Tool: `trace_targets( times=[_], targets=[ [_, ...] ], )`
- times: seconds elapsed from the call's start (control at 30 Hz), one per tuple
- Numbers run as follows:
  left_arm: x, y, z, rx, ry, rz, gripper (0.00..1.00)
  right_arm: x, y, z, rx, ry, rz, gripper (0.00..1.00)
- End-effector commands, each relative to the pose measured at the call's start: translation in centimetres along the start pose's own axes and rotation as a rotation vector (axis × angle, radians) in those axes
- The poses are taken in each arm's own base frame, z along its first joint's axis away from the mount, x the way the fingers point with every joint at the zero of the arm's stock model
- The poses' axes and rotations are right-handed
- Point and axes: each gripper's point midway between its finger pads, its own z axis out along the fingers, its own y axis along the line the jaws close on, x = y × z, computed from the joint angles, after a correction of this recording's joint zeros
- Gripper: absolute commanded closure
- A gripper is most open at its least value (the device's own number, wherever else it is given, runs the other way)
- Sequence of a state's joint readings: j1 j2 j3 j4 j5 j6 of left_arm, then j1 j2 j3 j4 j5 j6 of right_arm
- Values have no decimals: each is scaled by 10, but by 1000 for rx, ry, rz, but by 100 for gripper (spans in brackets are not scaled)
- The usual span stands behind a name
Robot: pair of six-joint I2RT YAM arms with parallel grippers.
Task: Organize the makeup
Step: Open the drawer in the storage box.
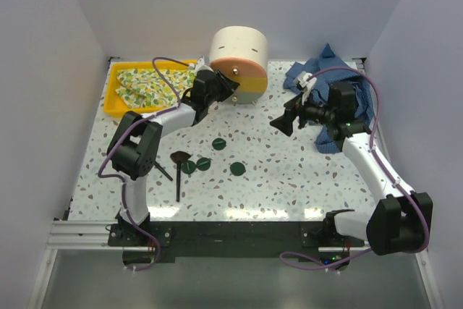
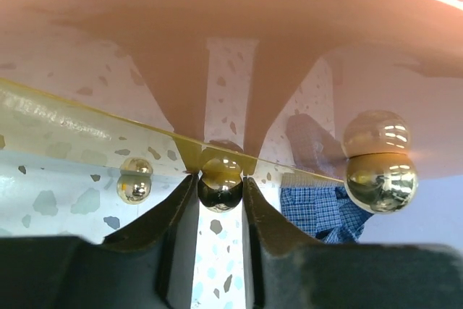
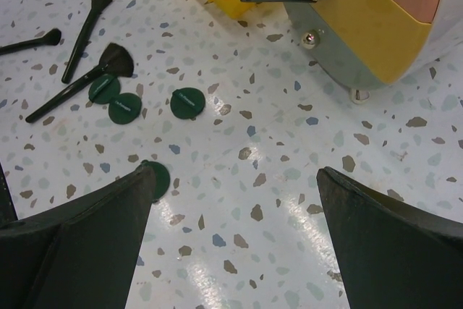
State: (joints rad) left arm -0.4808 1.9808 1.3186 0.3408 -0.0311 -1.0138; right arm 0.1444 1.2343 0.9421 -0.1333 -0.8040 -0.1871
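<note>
The makeup lies mid-table: several dark green discs [image 1: 219, 143] [image 3: 189, 101] and thin dark brushes, one fan-headed [image 1: 179, 158] [image 3: 108, 63]. One disc [image 3: 155, 176] is partly hidden behind my right finger. My left gripper [image 1: 230, 85] [image 2: 220, 179] is at the front of a round cream, pink and yellow case [image 1: 239, 52], its fingers pressed on both sides of a small gold ball knob [image 2: 221, 170]. My right gripper [image 1: 278, 124] [image 3: 235, 179] hovers open over bare table right of the discs, holding nothing.
A yellow tray [image 1: 113, 104] at the back left holds a leaf-patterned cloth [image 1: 148, 85]. A blue checked cloth [image 1: 318, 70] [image 2: 318, 204] lies at the back right behind the right arm. Two more gold balls [image 2: 380, 179] [image 2: 134, 182] flank the knob on the case.
</note>
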Motion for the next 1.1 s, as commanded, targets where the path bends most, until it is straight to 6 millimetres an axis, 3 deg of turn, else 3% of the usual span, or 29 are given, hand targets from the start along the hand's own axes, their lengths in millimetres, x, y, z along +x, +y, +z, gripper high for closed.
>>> trace_targets(
  times=[0.0, 0.23, 0.43, 0.7, 0.8, 0.93, 1.07],
  targets=[
    [-26, -6, 6, 0, -89, 7, 79, -20, 5, -6, -7, -62, -48, 1],
    [-14, -9, -20, 60, -51, 39, 82, -20, 4, -7, -9, -63, -46, 1],
    [11, -2, -65, 118, 7, 56, 81, -17, 3, -5, -10, -59, -41, 1],
    [34, -1, -83, 173, 89, 41, 60, -14, 2, -5, -11, -52, -44, 1],
    [34, 1, -94, 176, 84, 55, 49, -13, 2, -4, -15, -49, -49, 1],
    [37, -3, -103, 198, 111, 93, 23, -7, 6, -2, -52, -37, -61, 1],
    [37, -11, -116, 240, 126, 172, 16, 0, 16, -3, -110, -32, -92, 1]
  ],
)
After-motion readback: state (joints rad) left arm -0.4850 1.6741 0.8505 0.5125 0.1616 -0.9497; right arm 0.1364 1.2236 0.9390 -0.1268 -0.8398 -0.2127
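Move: The left gripper already has the knob of the storage box's yellow middle drawer between its fingertips, with no real offset. The top drawer's knob is about 6 cm straight above it and the bottom drawer's knob about 6 cm straight below. A green disc lies on the table some 12 cm back, 5 cm left and 12 cm down. From the right hand, the yellow drawer's knob is roughly 15 cm ahead, 15 cm left and 8 cm down. Keep the left fingers pinched on the yellow drawer's knob and pull it back towards the base about 7 cm, drifting roughly 2 cm left. Then open the fingers wide to let go of the knob and back off about 4 cm more, dipping slightly, while turning the hand some 10 degrees clockwise. ##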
